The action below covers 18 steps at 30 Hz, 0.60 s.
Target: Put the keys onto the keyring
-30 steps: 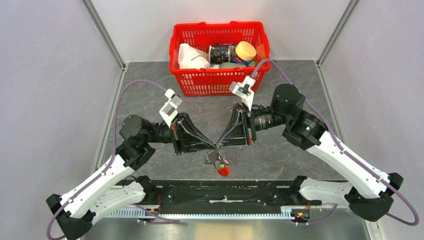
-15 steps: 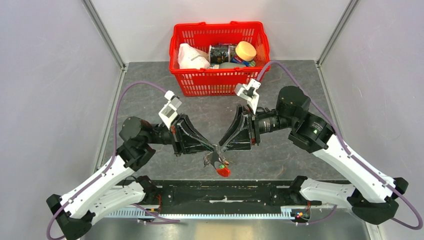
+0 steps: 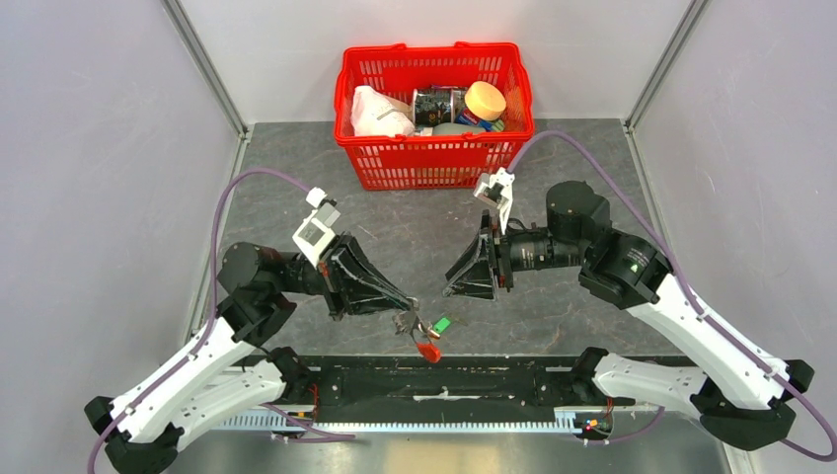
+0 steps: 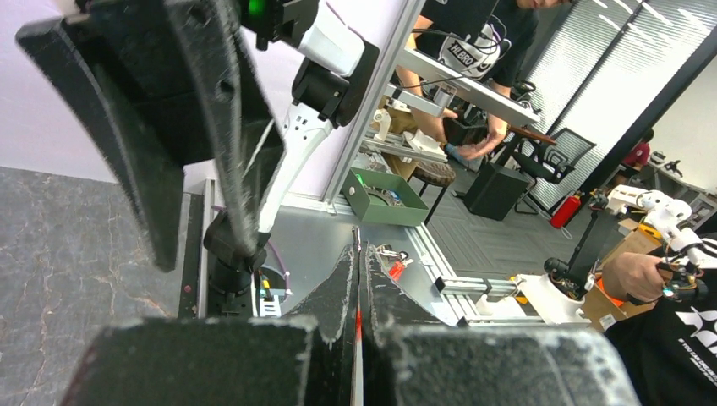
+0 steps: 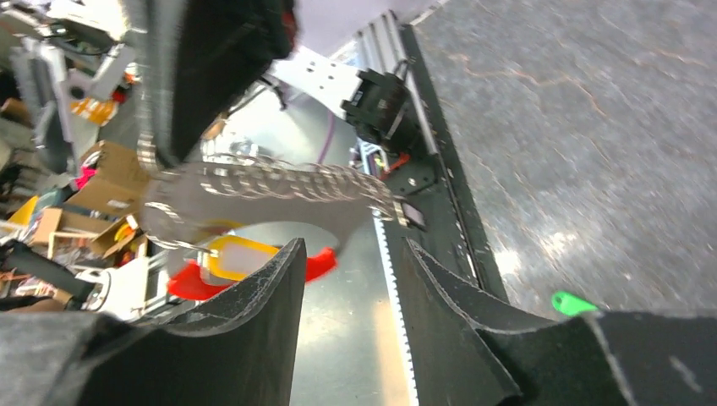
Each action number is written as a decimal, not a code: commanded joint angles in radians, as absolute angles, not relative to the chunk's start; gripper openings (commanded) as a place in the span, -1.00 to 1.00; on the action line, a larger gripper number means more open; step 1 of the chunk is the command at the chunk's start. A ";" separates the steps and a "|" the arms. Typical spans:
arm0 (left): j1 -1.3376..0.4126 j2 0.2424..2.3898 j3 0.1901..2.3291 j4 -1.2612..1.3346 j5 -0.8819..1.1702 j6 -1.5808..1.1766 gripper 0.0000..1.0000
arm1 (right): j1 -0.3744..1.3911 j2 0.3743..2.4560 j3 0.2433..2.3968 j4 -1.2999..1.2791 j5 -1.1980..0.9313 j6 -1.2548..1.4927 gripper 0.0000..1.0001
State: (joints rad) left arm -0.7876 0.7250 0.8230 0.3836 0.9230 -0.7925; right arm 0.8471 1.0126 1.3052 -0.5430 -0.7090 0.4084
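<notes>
My left gripper (image 3: 406, 313) is shut on the keyring's thin metal ring and holds it well above the table. The red oval loop (image 3: 428, 351) and a few small keys hang below the fingertips. In the left wrist view the fingers (image 4: 338, 288) are pressed together on a thin metal and red edge. The green-headed key (image 3: 442, 323) lies loose on the grey table, just right of the keyring. My right gripper (image 3: 450, 286) is open and empty, away from the keyring. In the right wrist view (image 5: 353, 245) I see the red loop (image 5: 190, 283), blurred, and the green key (image 5: 573, 302).
A big red mesh basket (image 3: 434, 163) with groceries stands at the back middle. A black rail (image 3: 444, 390) runs along the table's near edge, right below the hanging keyring. Grey walls close in both sides.
The two grippers met on the keyring before. My right gripper has opened and drawn back right. My left gripper has pulled the keyring left and nearer. The green key now lies on the table.
</notes>
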 commanded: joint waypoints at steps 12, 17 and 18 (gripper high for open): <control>-0.793 0.668 0.792 0.384 0.945 -0.729 -0.95 | 0.850 1.058 1.032 -0.621 -0.309 0.438 0.02; -0.793 0.666 0.783 0.385 0.940 -0.721 -0.96 | 0.850 1.117 0.963 -0.591 -0.228 0.465 -0.02; -0.793 0.665 0.779 0.384 0.938 -0.719 -0.96 | 0.850 1.140 0.948 -0.576 -0.218 0.475 -0.03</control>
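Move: The green-tagged key lies on the table some 37 cm below the empty right hand, about 11 cm ahead and 2 cm to its right. The keyring already held by the left fingers hangs about 5 cm left of the right hand, 4 cm back and 3 cm lower. From the left hand, the green-tagged key is roughly 16 cm ahead, 8 cm right and 41 cm below. The open right hand sinks some 18 cm, forward about 5, towards the green-tagged key, fingers tipping down. ##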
